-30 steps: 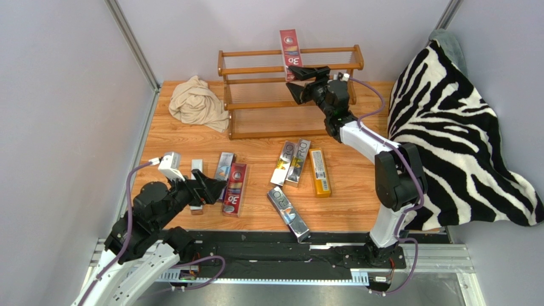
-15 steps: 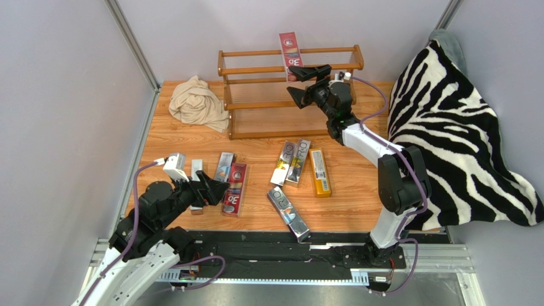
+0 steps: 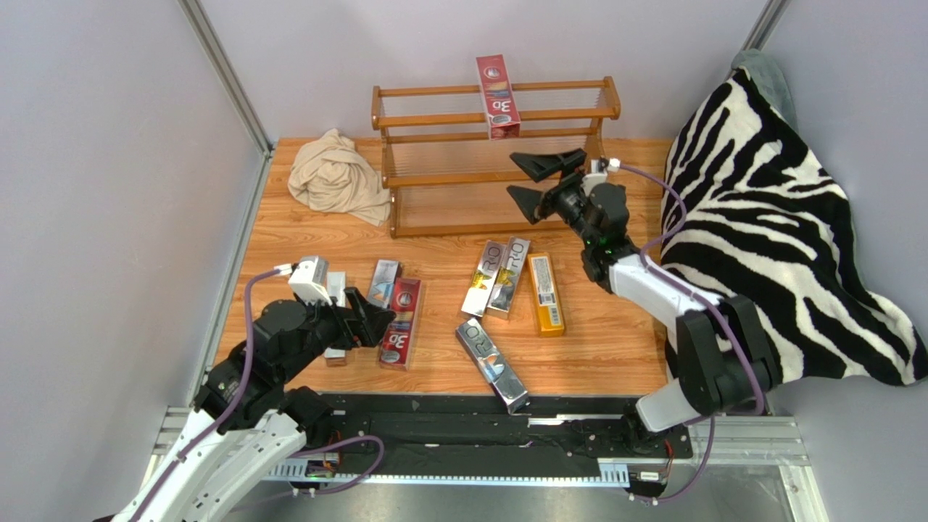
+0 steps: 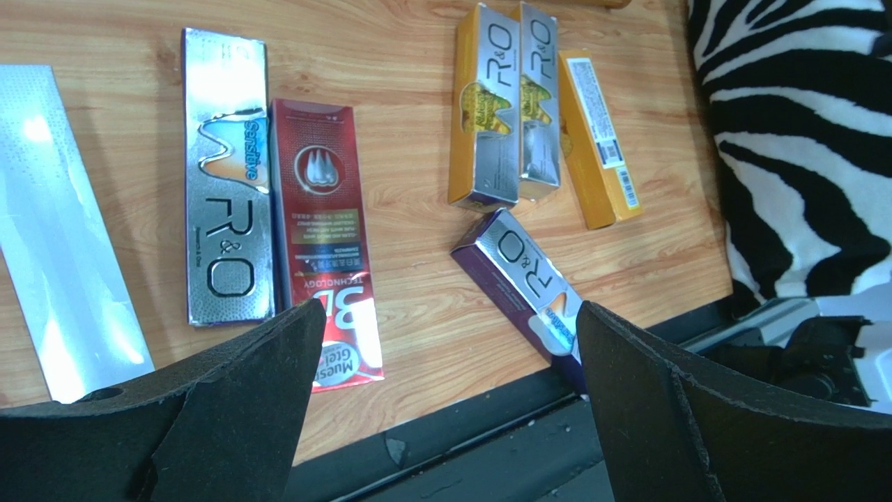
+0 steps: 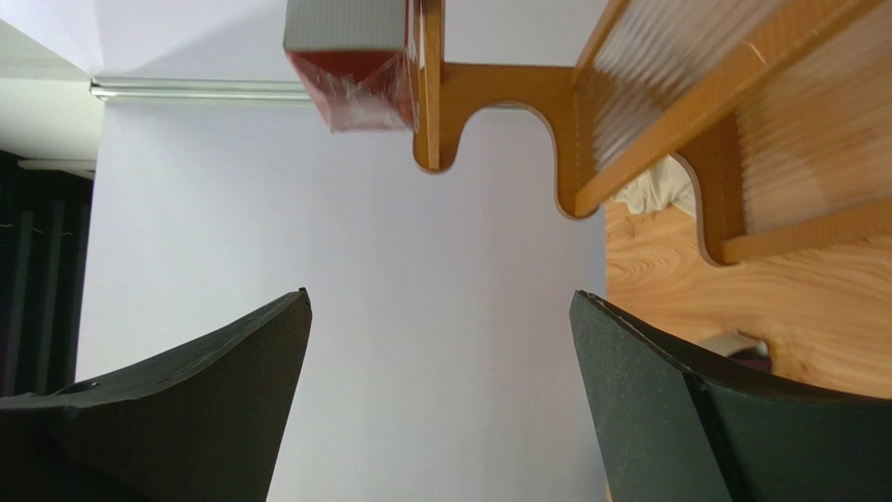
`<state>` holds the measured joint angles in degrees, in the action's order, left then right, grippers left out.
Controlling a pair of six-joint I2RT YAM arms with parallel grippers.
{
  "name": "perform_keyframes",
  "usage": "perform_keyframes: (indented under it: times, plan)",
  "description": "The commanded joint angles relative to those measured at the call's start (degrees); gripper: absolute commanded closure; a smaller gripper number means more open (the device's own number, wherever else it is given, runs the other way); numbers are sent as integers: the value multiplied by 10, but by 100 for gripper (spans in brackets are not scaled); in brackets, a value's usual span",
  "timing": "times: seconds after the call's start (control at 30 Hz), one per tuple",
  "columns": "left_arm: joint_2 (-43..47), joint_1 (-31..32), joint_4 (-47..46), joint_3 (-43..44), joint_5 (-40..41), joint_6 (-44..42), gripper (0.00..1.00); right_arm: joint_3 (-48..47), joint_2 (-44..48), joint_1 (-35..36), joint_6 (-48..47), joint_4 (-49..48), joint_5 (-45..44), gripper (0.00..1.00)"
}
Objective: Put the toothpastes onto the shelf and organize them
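Observation:
The wooden shelf (image 3: 436, 119) stands at the back of the table, with one red toothpaste (image 3: 497, 96) lying across its top tier. My right gripper (image 3: 511, 177) hovers open and empty in front of the shelf's right half. Its wrist view shows the shelf (image 5: 649, 126) and the red toothpaste's end (image 5: 351, 58) above the gripper (image 5: 439, 294). My left gripper (image 3: 379, 326) is open above the near left cartons. Between its fingers (image 4: 448, 309) is nothing. Ahead lie a red carton (image 4: 322, 230), a silver one (image 4: 225, 178), a silver pair (image 4: 508, 99), an orange one (image 4: 597, 136) and a purple one (image 4: 523, 288).
A crumpled beige cloth (image 3: 338, 174) lies left of the shelf. The zebra-striped blanket (image 3: 784, 239) covers the right side. Another silver carton (image 4: 58, 230) lies at the far left near my left arm. The table's black front rail (image 3: 490, 408) runs just below the purple carton.
My right gripper has opened fully and drawn back from the shelf toward the near right, leaving the red toothpaste on the top tier. The left arm has edged down slightly.

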<state>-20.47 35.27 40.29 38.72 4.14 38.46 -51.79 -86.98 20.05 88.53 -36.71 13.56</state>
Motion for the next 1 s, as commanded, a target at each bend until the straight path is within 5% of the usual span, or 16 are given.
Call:
perform_keyframes:
  times: [0.0, 0.37, 0.97]
  plan:
    - [-33, 2, -16, 20, 7, -26, 1, 57, 98, -5, -66, 21, 26, 0]
    - [-150, 2, -44, 13, 15, -31, 1, 168, 219, -6, -246, 269, 52, 1]
    - [-468, -1, -173, 52, 2, -70, 1, 269, 325, -7, -286, 338, 71, 2]
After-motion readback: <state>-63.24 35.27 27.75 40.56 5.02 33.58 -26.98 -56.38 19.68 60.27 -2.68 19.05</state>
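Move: From the left hand, the flat red box lies about 5 cm ahead, 3 cm right and 19 cm below; the silver Sensitive box sits some 10 cm ahead and 1 cm left, the plain silver box 6 cm ahead and 10 cm left. From the right hand, the same red box lies about 20 cm back, 29 cm left and 27 cm below; the yellow box is 15 cm back and 2 cm right, the silver-gold pair 11 cm back and 8 cm left. Open left hand sinks 12 cm, forward-right, towards the red box; open right retreats 16 cm from shelf, drops 15. ##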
